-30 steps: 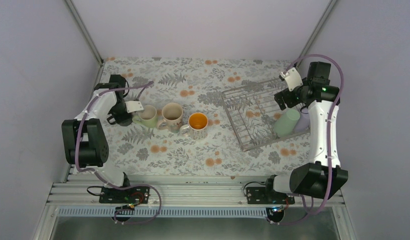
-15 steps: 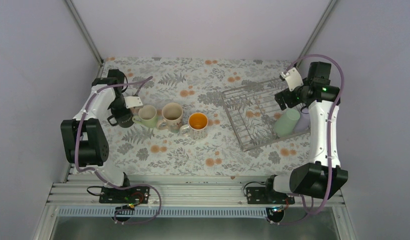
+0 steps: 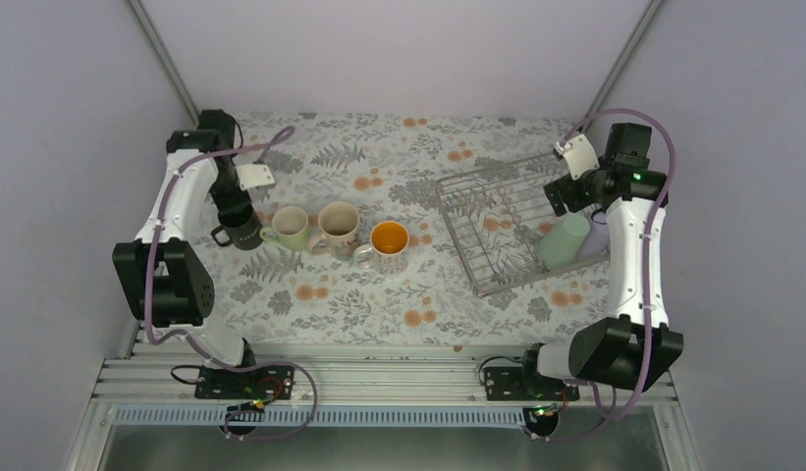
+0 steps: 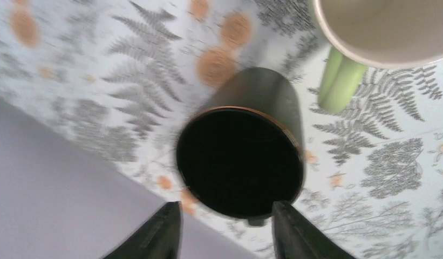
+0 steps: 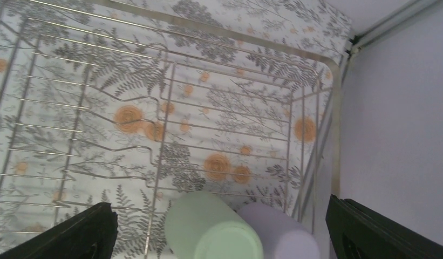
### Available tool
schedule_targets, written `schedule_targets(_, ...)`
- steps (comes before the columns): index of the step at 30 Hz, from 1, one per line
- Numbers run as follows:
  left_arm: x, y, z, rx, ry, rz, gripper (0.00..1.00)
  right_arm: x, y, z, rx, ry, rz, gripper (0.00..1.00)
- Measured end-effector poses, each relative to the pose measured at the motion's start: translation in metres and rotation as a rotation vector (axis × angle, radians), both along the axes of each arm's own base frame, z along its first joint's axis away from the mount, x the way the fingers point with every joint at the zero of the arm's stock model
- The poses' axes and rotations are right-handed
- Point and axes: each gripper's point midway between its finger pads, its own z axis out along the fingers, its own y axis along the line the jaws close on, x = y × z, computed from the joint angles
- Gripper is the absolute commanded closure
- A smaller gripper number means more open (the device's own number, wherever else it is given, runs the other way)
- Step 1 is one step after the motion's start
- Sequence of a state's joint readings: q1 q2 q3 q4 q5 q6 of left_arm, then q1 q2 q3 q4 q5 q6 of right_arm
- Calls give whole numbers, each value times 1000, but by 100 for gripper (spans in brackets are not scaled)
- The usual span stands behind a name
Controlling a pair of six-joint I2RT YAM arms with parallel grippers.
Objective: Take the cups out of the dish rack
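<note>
Four mugs stand in a row on the floral table: a black mug [image 3: 243, 234], a pale green mug [image 3: 292, 227], a cream patterned mug [image 3: 338, 224] and a patterned mug with an orange inside [image 3: 388, 240]. My left gripper [image 3: 237, 210] hovers just above the black mug [image 4: 240, 162], open, its fingers apart and off the rim. The silver wire dish rack [image 3: 459, 235] sits at the right. A green tumbler [image 5: 211, 229] and a lavender tumbler [image 5: 281, 234] lie side by side in its near right corner. My right gripper [image 5: 222, 222] hangs wide open above them, touching nothing.
The pale green mug's handle [image 4: 340, 81] points toward the black mug, close beside it. The left wall runs near the black mug. The right wall and a corner post stand just beyond the rack [image 5: 165, 102].
My left gripper has opened, let go of the black mug and risen away toward the back. The mug stays upright on the table. The right arm has barely moved.
</note>
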State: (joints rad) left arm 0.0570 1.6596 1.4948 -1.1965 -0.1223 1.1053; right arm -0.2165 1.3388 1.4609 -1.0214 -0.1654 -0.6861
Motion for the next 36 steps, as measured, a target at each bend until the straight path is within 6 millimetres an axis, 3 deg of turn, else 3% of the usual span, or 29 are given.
schedule_targets(4, 25, -6, 52, -17, -141, 4, 36, 2, -24, -1, -39, -5, -73, 0)
schedule_targets(9, 31, -40, 109, -73, -290, -44, 33, 2, -64, -9, -54, 21, -180, 0)
schedule_targets(14, 23, -94, 121, -147, -311, -125, 32, -9, -94, -22, -56, 72, -245, 0)
schedule_targets(18, 20, -138, 126, -246, -323, -171, 24, -22, -110, -30, -63, 106, -273, 0)
schedule_targets(22, 22, -175, 142, -368, -364, -200, 12, -32, -113, -47, -57, 157, -273, 0)
schedule_targets(28, 22, -225, 160, -560, -364, -240, 4, -38, -102, -68, 3, 233, -223, 0)
schedule_targets(36, 18, -257, 166, -697, -317, -263, 0, -44, -76, -89, 57, 305, -148, 0)
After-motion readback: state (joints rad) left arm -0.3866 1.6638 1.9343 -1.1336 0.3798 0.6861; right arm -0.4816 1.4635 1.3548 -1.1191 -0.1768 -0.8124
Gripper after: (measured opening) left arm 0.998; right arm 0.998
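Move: The sage cup in the rack lies about 6 cm back, 7 cm right and 18 cm below the right hand; the purple cup stands some 7 cm farther right of it and 1 cm farther out. From the left hand the sage cup is about 74 cm right, 6 cm back and 8 cm down; the set-down black mug is some 4 cm back and 11 cm below, with the lime mug 11 cm right of that mug. Swing the open right gripper about 11 cm right, then curve down and back, easing some 4 cm left again, down towards the sage cup; tip its fingers about 20 degrees more downward. Lift the left gripper clear of the black mug, then sweep it about 26 cm right, high past the mugs, opening fully and swinging its fingers towards the rack. ##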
